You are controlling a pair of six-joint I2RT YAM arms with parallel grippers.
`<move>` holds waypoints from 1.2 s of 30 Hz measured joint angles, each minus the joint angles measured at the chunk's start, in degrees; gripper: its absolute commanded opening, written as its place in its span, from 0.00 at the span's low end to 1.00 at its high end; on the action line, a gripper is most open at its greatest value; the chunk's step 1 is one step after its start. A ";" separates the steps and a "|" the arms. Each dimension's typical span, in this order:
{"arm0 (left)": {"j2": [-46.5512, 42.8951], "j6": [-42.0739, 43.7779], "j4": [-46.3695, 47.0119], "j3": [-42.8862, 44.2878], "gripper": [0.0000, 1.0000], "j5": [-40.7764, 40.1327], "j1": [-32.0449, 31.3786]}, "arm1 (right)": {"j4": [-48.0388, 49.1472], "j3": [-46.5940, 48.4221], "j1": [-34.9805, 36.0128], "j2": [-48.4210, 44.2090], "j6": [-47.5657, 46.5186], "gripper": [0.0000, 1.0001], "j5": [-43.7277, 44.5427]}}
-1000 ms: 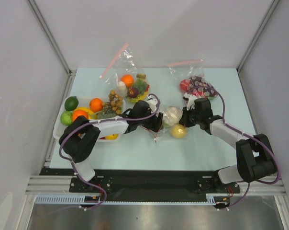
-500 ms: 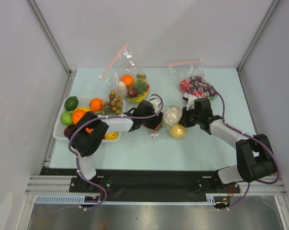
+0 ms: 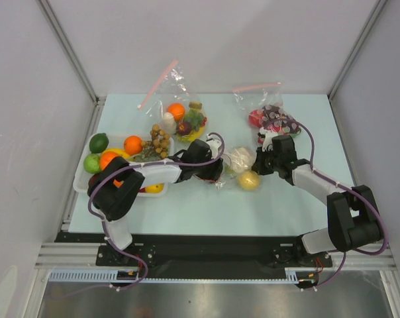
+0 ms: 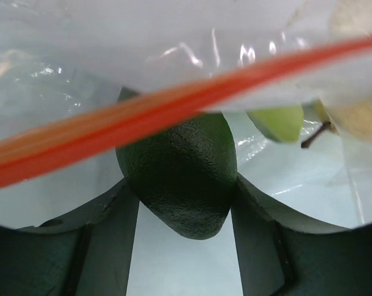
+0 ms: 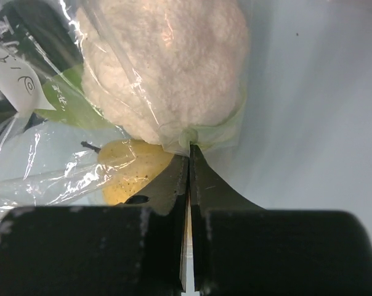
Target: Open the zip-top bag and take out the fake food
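Note:
The zip-top bag [image 3: 230, 169] lies mid-table, clear and crinkly, its red-orange zip rim [image 4: 143, 123] slanting across the left wrist view. My left gripper [image 3: 213, 170] reaches into its mouth, and both fingers press the sides of a dark green piece [image 4: 180, 179]. My right gripper [image 5: 189, 151] is shut on a pinch of the bag's plastic at the far end. Inside the bag lie a pale white leafy head [image 5: 167, 68], a yellow fruit [image 5: 133, 169] and a white label [image 5: 16, 86]. From above, the yellow fruit [image 3: 248, 179] sits just in front of the white head [image 3: 240, 159].
A white tray [image 3: 81, 180] at the left holds oranges, limes and a brown bumpy cluster [image 3: 159, 140]. Two other clear bags with pink zip strips lie at the back, one [image 3: 180, 116] centre-left and one [image 3: 271, 119] right, close behind my right arm.
My left gripper's jaws have narrowed onto the dark green piece, and the left arm's elbow swung. The right gripper stayed almost in place with the bag's end.

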 measured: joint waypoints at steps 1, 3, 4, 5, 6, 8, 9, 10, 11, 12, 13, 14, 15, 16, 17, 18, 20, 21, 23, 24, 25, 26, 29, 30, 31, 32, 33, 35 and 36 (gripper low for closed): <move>-0.76 0.09 -0.44 -0.33 0.34 0.37 0.00 | -0.11 0.00 -0.22 0.00 0.11 0.00 0.28; -2.84 0.15 -1.38 -1.01 0.34 1.53 0.00 | -0.24 0.00 -0.50 0.00 0.28 0.00 0.81; -4.00 0.15 -1.92 -1.27 0.34 2.03 0.00 | -0.37 0.00 -0.61 0.00 0.33 0.00 1.11; -5.07 0.15 -2.47 -1.36 0.34 2.62 0.00 | -0.55 0.00 -0.68 0.00 0.39 0.00 1.40; -6.05 0.15 -2.84 -1.36 0.34 3.13 0.00 | -0.68 0.00 -0.70 0.00 0.39 0.00 1.66; -7.87 0.15 -3.50 -1.36 0.34 3.85 0.00 | -0.96 0.00 -0.70 0.00 0.42 0.00 1.92; -8.94 0.11 -3.82 -1.36 0.34 4.33 0.00 | -1.03 0.00 -0.70 0.00 0.42 0.00 1.99; -9.81 0.11 -4.04 -1.36 0.34 4.57 0.00 | -1.01 0.00 -0.70 0.00 0.42 0.00 2.08; -10.69 0.07 -4.17 -1.36 0.34 4.81 0.00 | -1.01 0.00 -0.70 0.00 0.39 0.00 2.16; -11.43 0.04 -4.24 -1.36 0.34 4.94 0.00 | -1.03 0.00 -0.70 0.00 0.39 0.00 2.29; -12.26 0.04 -4.28 -1.42 0.34 5.01 0.00 | -1.03 0.00 -0.79 0.00 0.39 0.00 2.49; -12.98 0.02 -4.20 -1.44 0.34 5.18 0.00 | -1.03 -0.02 -0.83 0.00 0.39 0.00 2.62; -13.46 -0.02 -3.89 -1.44 0.34 5.51 0.02 | -1.01 -0.02 -0.87 0.00 0.39 0.00 2.69; -13.70 -0.04 -3.43 -1.42 0.34 5.90 0.02 | -0.98 -0.07 -0.92 0.00 0.39 0.00 2.71; -13.70 -0.07 -3.30 -1.25 0.34 6.12 0.02 | -0.96 -0.13 -0.92 0.00 0.39 0.00 2.71; -13.57 -0.17 -3.30 -1.09 0.34 6.23 0.02 | -0.96 -0.15 -0.92 0.00 0.39 0.00 2.69; -13.00 -0.42 -3.63 -0.35 0.34 6.71 0.02 | -0.94 -0.24 -0.92 -0.07 0.37 0.00 2.69; -12.52 -0.44 -4.02 0.46 0.34 7.06 0.02 | -0.90 -0.35 -0.92 -0.15 0.37 0.00 2.71; -11.72 -0.42 -5.49 2.64 0.34 7.43 0.02 | -0.94 -0.57 -0.92 -0.31 0.37 0.00 2.71; -11.58 -0.37 -6.14 3.50 0.34 7.45 0.02 | -0.96 -0.59 -0.92 -0.37 0.37 0.00 2.73; -11.58 -0.26 -7.26 4.68 0.34 7.43 0.07 | -0.94 -0.61 -0.92 -0.39 0.37 0.00 2.73; -11.65 -0.11 -8.33 5.84 0.34 7.41 0.09 | -0.90 -0.68 -0.92 -0.42 0.37 0.00 2.73; -12.74 0.26 -11.04 7.78 0.34 7.45 0.28 | -0.87 -0.87 -0.92 -0.42 0.37 0.00 2.73; -13.62 0.39 -12.15 7.89 0.35 7.54 0.44 | -0.87 -0.92 -0.92 -0.42 0.37 0.00 2.73; -14.62 0.66 -13.68 7.89 0.35 7.72 0.63 | -0.79 -0.96 -0.92 -0.42 0.37 0.00 2.73; -15.61 0.79 -15.10 7.89 0.35 7.98 0.81 | -0.74 -1.01 -0.92 -0.42 0.37 0.00 2.73; -16.87 1.14 -16.92 7.89 0.35 8.41 0.98 | -0.72 -1.01 -0.92 -0.42 0.37 0.00 2.73; -19.17 1.46 -20.06 7.89 0.35 9.33 1.16 | -0.70 -1.01 -0.92 -0.42 0.37 0.00 2.73; -20.39 1.62 -21.51 7.89 0.34 9.68 1.25 | -0.66 -1.05 -0.92 -0.42 0.37 0.00 2.73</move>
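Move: The avocado is already gripped between the left fingers, still inside the bag. The tray it is bound for has its middle about 31 cm to the left and 5 cm farther out, at much the same height. Cauliflower stands about 7 cm ahead and 8 cm to the right, the pear about 12 cm right and 1 cm back. From the right hand, the avocado is some 14 cm left, 3 cm back and slightly lower. The avocado, kept in the left hand's steady grip, is drawn up out of the bag by about 15 cm, easing a little back; the rise nearly halts halfway with a small swing rightward and forward, then resumes up, back and slightly left as the wrist tilts some 10 degrees. The shut right fingers keep pinching the bag film beside the cauliflower and shift slightly right early on. ##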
